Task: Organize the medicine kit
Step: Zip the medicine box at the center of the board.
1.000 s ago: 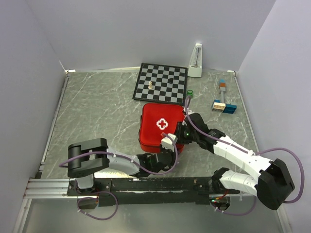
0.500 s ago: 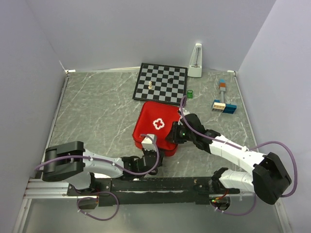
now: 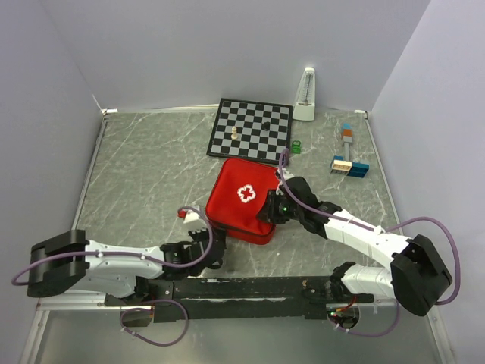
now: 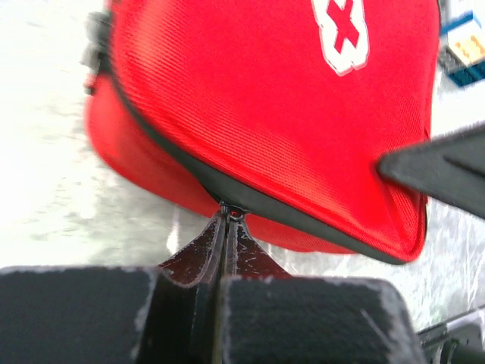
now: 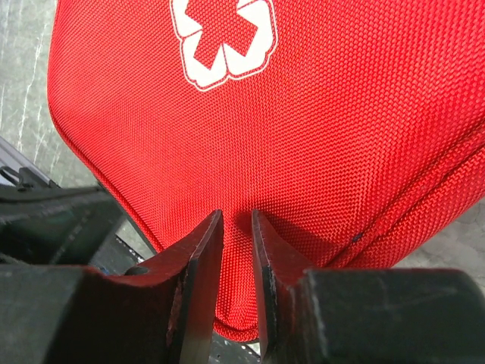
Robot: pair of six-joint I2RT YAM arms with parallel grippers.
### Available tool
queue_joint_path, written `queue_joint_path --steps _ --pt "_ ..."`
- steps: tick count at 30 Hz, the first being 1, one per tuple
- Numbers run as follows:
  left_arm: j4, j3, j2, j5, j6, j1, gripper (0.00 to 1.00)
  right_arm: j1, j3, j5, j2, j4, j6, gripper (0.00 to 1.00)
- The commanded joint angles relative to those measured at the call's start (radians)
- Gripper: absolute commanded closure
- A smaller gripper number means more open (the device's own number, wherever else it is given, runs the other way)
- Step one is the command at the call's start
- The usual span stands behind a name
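The medicine kit [image 3: 241,199], a red zip case with a white cross [image 5: 223,38], lies closed on the table, turned at an angle just in front of the chessboard. My left gripper [image 4: 229,216] is at its near left edge, shut on the small metal zipper pull [image 4: 234,211] on the black zip line. From the right, my right gripper [image 5: 237,214] comes down on the kit's top [image 5: 318,114] near its near right edge. Its jaws are a narrow gap apart, with the tips on the red fabric. In the top view the left gripper [image 3: 218,241] and right gripper [image 3: 267,212] flank the kit's near side.
A black-and-white chessboard [image 3: 251,129] with one pale piece [image 3: 235,133] lies behind the kit. A white metronome [image 3: 305,95] stands at the back wall. A small green object [image 3: 296,145] and coloured blocks [image 3: 348,165] are at the back right. The arms' mounting rail [image 3: 242,288] runs along the near edge.
My left arm has swung left and low, its gripper moving left along the kit's near edge. The kit has shifted left and turned. The right gripper followed it.
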Motion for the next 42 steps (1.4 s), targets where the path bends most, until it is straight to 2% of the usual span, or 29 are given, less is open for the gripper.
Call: queue_joint_path --steps 1,6,10,16,21,25,28,30,32,37,42 --pt "-0.229 -0.072 -0.079 -0.051 -0.061 0.054 0.99 -0.006 -0.051 0.124 0.073 -0.226 -0.071 0.69" --pt "-0.227 -0.137 -0.194 0.001 -0.061 0.175 0.99 -0.005 -0.052 0.124 0.073 -0.226 -0.073 0.69" --pt "-0.165 -0.166 -0.266 0.061 0.026 0.292 0.99 0.001 -0.054 0.118 0.07 -0.223 -0.077 0.69" --pt "-0.089 -0.143 -0.257 0.136 0.141 0.445 0.99 0.012 -0.058 0.109 0.036 -0.217 -0.08 0.67" --pt "-0.046 -0.122 -0.262 0.185 0.235 0.45 0.99 0.014 -0.029 0.139 -0.115 -0.273 -0.034 0.48" --pt "-0.01 -0.129 -0.296 0.205 0.313 0.392 0.99 0.012 0.056 0.21 -0.221 -0.4 -0.023 0.36" --pt "0.035 -0.137 -0.311 0.199 0.363 0.294 0.99 0.009 0.095 0.265 -0.248 -0.465 -0.022 0.25" --pt "0.03 -0.12 -0.29 0.173 0.376 0.222 0.99 0.003 0.087 0.273 -0.254 -0.476 -0.011 0.14" --pt "0.038 -0.091 -0.251 0.147 0.391 0.151 0.99 -0.014 0.065 0.25 -0.257 -0.459 0.006 0.09" --pt "0.145 0.01 -0.072 0.171 0.46 -0.013 0.99 -0.028 0.021 0.185 -0.33 -0.409 0.062 0.04" --pt "0.277 0.183 0.23 0.279 0.563 -0.085 0.99 -0.028 0.063 0.243 -0.416 -0.506 0.085 0.03"
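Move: The left hand already has the zip pull pinched on the medicine box's front seam. The box's front-left lid corner lies about 3 cm ahead and 5 cm to its left, and the white cross 11 cm ahead and 7 cm right. The right hand's fingertips rest on the lid: its front-right corner is some 5 cm back, straight in line and slightly lower, the white cross about 7 cm ahead and 5 cm left. Left and forward, about 7 and 5 cm, the left hand draws the still-pinched zip pull towards the front-left corner, then reverses back and to the right by some 10 cm, swinging clockwise. Meanwhile the right hand lifts off the lid, shifts about 7 cm right and a little back, and spreads its fingers wide over the front-right corner. ##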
